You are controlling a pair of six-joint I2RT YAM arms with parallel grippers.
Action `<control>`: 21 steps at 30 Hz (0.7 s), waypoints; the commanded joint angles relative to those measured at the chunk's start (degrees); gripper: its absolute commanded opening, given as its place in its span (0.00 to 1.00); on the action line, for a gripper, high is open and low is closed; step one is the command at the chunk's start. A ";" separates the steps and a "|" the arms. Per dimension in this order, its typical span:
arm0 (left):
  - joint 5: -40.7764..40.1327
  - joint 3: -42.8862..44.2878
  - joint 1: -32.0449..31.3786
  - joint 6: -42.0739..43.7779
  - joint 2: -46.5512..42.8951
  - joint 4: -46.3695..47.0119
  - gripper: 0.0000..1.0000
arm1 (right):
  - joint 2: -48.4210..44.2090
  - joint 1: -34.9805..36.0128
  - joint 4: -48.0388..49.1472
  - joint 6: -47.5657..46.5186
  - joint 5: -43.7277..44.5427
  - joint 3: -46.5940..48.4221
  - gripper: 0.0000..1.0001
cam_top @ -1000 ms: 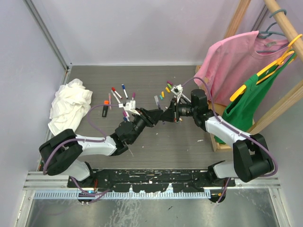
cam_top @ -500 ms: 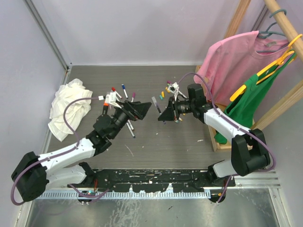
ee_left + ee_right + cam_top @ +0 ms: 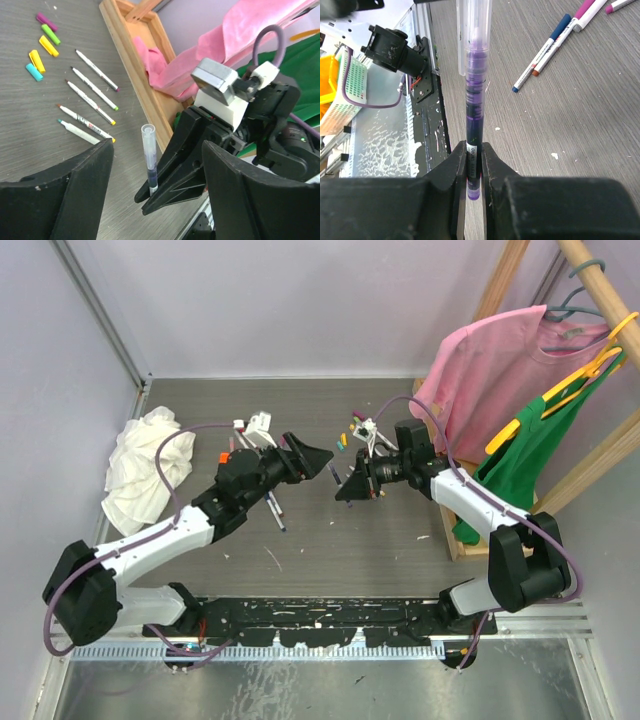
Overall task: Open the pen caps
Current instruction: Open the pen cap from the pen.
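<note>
My right gripper (image 3: 474, 150) is shut on a pen (image 3: 473, 100) with purple ink showing through a clear sleeve, holding it by its purple tail end. In the top view this gripper (image 3: 345, 488) hangs over the middle of the table. My left gripper (image 3: 157, 150) is open, its fingers (image 3: 65, 195) either side of that held pen (image 3: 148, 160) but apart from it. From above, the left gripper (image 3: 312, 456) sits just left of the right one. Several loose pen caps (image 3: 42, 47), purple, green, yellow and cyan, lie beside uncapped white pens (image 3: 92, 89).
A white rag (image 3: 145, 465) lies at the far left. More pens (image 3: 275, 510) lie under the left arm, with an orange cap (image 3: 224, 457) nearby. A wooden rack (image 3: 448, 530) with a pink shirt (image 3: 490, 370) and a green one (image 3: 530, 460) stands on the right.
The left gripper, which met the right gripper at the pen a second ago, has opened and is now closing again. The right gripper still holds the pen.
</note>
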 commanded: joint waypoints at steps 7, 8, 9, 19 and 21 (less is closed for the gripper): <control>3.70 6.72 0.76 -2.73 7.65 -0.70 0.50 | -0.72 -0.05 0.05 -1.57 -1.48 2.64 0.01; 3.98 6.87 0.77 -3.04 8.12 -0.55 0.47 | -0.69 -0.08 -0.03 -1.57 -1.38 2.68 0.01; 4.45 7.05 0.81 -3.40 8.75 -0.29 0.45 | -0.72 -0.11 -0.07 -1.63 -1.35 2.64 0.01; 5.51 7.61 2.03 -3.48 9.54 0.03 0.00 | -0.34 -0.05 -0.30 -1.80 -0.79 2.73 0.01; 5.51 8.31 2.97 -2.50 9.27 0.14 0.00 | -0.09 -0.12 -0.31 -1.82 -0.78 2.68 0.01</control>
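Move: The clear cap end of the purple pen, held up in the right hand, lies about 2 cm ahead of the open left hand, 3 cm to its right and 3 cm below. On the table some 22 cm beneath the left hand are a teal cap, roughly 7 cm ahead and 4 cm right, and two closed pens around 8 cm back and 11 cm left. From the right hand, that cap end is about 7 cm ahead, 3 cm left and 6 cm up. Down, to the right and a little forward, about 5 cm in all, the left hand comes in over the purple pen's clear end, its fingertips tipping down slightly. The fingers close steadily on the way from wide open to nearly shut, and by the end they pinch the clear end from both sides, while the right hand keeps its grip low on the pen and holds practically still. ##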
